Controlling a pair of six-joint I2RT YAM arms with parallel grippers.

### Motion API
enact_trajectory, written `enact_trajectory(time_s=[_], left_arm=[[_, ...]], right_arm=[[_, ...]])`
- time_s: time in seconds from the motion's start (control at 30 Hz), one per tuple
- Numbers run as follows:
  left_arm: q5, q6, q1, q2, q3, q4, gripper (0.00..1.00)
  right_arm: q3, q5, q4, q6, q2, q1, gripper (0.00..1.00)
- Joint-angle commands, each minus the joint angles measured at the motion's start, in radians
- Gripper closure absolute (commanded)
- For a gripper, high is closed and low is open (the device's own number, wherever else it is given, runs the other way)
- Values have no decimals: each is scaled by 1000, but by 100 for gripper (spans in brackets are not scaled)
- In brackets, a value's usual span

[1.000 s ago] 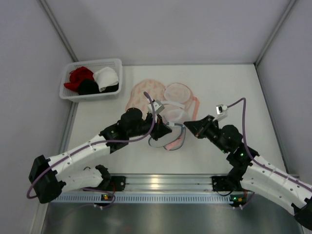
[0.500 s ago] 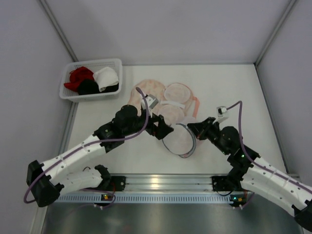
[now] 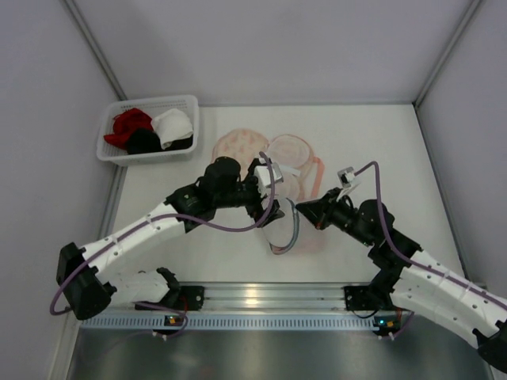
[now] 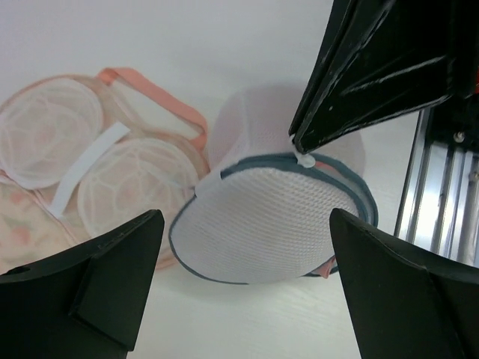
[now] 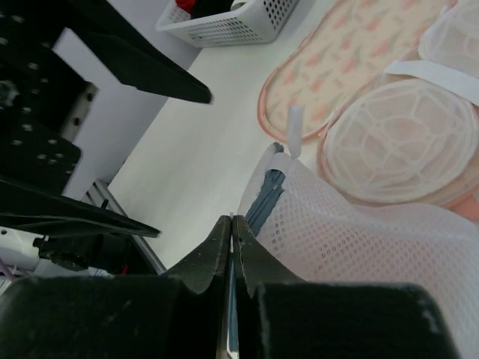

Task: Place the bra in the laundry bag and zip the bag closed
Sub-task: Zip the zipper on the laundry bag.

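The laundry bag [image 3: 282, 231] [image 4: 262, 224] [image 5: 359, 232] is a round white mesh bag with a blue-grey zip rim, standing tilted near the table's middle. Pale pink, probably the bra [image 4: 326, 268], shows under its rim and faintly through the mesh; the rest is hidden. My right gripper [image 3: 303, 208] [image 5: 230, 221] is shut on the bag's small white zip pull [image 4: 304, 159] at the top of the rim. My left gripper [image 3: 265, 212] [image 4: 245, 218] hangs open just left of the bag, with the mesh beyond its fingers and nothing between them.
Behind the bag lies a peach floral piece [image 3: 238, 146] [image 5: 337, 60] with two round mesh cups [image 3: 289, 150] [image 4: 138, 194], a white tab and orange straps. A white basket [image 3: 111, 152] [image 5: 247, 26] with red, black and white garments sits far left. Walls close both sides.
My left gripper has let go of the bag's rim, opened and turned. My right gripper has barely moved with the zip pull. The rim now shows narrower.
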Motion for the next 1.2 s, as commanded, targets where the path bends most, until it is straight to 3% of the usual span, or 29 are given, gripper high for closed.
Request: enact_trajectory(time_s=[0.0,0.37,0.6,0.7,0.8,0.9,0.93,1.0,1.17], left_arm=[[75,133,1,45,38,-54,1],[186,221,0,119,115,-98,1],[215,104,-14,134,92,-143,1],[112,60,-60,119,70,-121,2],[75,37,-112,134,49,-87,9],[71,9,-148,161,47,-58,23],[66,-8,-155,177,50,-54,36],[42,-35,-171,192,53,-47,51],[37,-77,-186,157,29,-18,49]], right_arm=[[61,-54,66,-56,-21,-9,100],[77,-130,77,-70,-42,-11,100],[87,-71,40,-63,-45,-11,100],[92,-56,34,-60,-47,-12,100],[98,-51,37,-56,-44,-12,100],[98,-39,34,-52,-42,-12,100],[97,-38,34,-50,-42,-11,100],[97,-36,34,-52,-39,-12,100],[106,-18,11,-56,-19,-12,100]])
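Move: The left hand, empty and wide open, has the laundry bag's grey zipper edge about 6 cm to its right, 4 cm back and 7 cm below. The right hand pinches the white tab on that edge, roughly 6 cm right, 2 cm ahead and 3 cm below the left hand. On the table some 20 cm lower lie the round mesh panel, 8 cm ahead and 4 cm right, and the white strap, 12 cm ahead and 3 cm right. From the right hand, the zipper edge is about 6 cm back and 4 cm below, level sideways. Downward in two dips, with a short rise between, then back and to the right, the left hand comes in towards the zipper edge, ending about 6 cm lower, 6 back and 5 right. Its wrist turns some 10 degrees clockwise and tips the fingers down, and they half close on either side of the edge. The right hand keeps its pinch on the tab and rises about 2 cm. ##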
